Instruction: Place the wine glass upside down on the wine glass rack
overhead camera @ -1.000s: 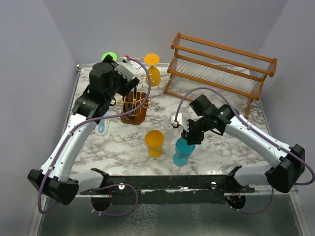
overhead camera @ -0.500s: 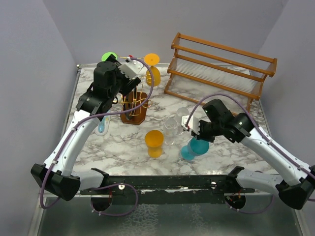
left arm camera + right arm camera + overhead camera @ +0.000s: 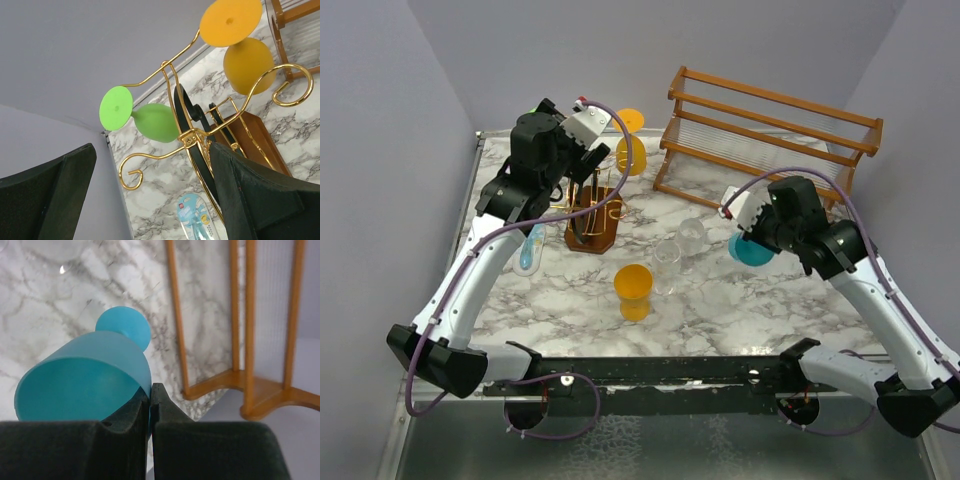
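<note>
A blue wine glass (image 3: 85, 375) hangs tilted above the marble, its foot pointing away from me. My right gripper (image 3: 150, 392) is shut on its rim, one finger inside the bowl and one outside. From above, the glass (image 3: 750, 252) is right of centre, in front of the wooden slatted rack. The wine glass rack (image 3: 592, 205), gold wire on a dark brown base, stands at the back left. A green glass (image 3: 150, 120) and an orange glass (image 3: 247, 57) hang upside down on it. My left gripper (image 3: 150, 195) is open beside the rack's wires (image 3: 200, 135), holding nothing.
A large wooden slatted rack (image 3: 770, 140) fills the back right. An orange glass (image 3: 633, 285) and two clear glasses (image 3: 668, 258) stand mid-table. A blue packet (image 3: 530, 250) lies left of the gold rack. Grey walls enclose the table on three sides.
My right gripper shut on the blue glass's rim, lifted it off the table and carried it right and back, tipping it over. The left arm shifted slightly back.
</note>
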### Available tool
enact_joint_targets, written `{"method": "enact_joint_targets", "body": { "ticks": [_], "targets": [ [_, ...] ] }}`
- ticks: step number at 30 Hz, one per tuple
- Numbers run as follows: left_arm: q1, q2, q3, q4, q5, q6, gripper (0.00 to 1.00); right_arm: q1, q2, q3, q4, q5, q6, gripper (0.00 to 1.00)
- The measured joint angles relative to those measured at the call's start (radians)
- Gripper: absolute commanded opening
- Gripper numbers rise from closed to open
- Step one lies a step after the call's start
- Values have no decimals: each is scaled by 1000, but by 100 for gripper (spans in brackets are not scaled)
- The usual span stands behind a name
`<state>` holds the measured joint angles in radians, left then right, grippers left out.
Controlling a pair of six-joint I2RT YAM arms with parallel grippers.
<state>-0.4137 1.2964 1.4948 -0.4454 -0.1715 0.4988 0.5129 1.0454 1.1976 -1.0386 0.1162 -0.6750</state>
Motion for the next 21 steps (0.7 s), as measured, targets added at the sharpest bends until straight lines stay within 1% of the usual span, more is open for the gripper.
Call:
{"method": "enact_joint_targets", "body": {
  "ticks": [5, 10, 14, 21],
  "targets": [
    [0, 0, 3, 0, 29, -33, 99, 0, 13, 94, 105, 11, -31, 2],
    [0, 2, 24, -5, 84, -96, 99, -1, 93, 274, 206, -10, -45, 2],
    [10, 8, 56, -8, 161, -192, 99, -3, 139, 383, 281, -98, -27, 2],
    [52, 21, 98, -11, 397, -428, 99, -3, 190, 488, 383, -297, 100, 2]
  ]
}}
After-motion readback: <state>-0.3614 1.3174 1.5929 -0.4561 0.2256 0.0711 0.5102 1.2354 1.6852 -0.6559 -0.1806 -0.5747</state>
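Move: The right hand already pinches the blue wine glass by its rim. From it, the gold wine glass rack stands roughly 36 cm left and 21 ahead, its middle about 5 lower; two clear glasses stand 15 cm below, one 10 ahead and 13 left, the other 3 ahead and 19 left. From the empty left hand, the blue glass is some 37 cm right, 13 back and 21 below, while the orange glass hung on the rack is about 7 ahead, 10 right and 9 below. Keeping its pinch on the rim, the right hand lifts the blue wine glass about 21 cm while swinging it left and, at first, forward, towards the gold rack and the left hand, and tips its fingers up from steeply down to nearly level, pointing ahead and left, with a roll that raises the hand's left side. The left hand, empty and wide open, eases some 6 cm right and a little up towards the oncoming glass, rolling its left side down by close to 30 degrees and turning slightly clockwise, without reaching the glass. ##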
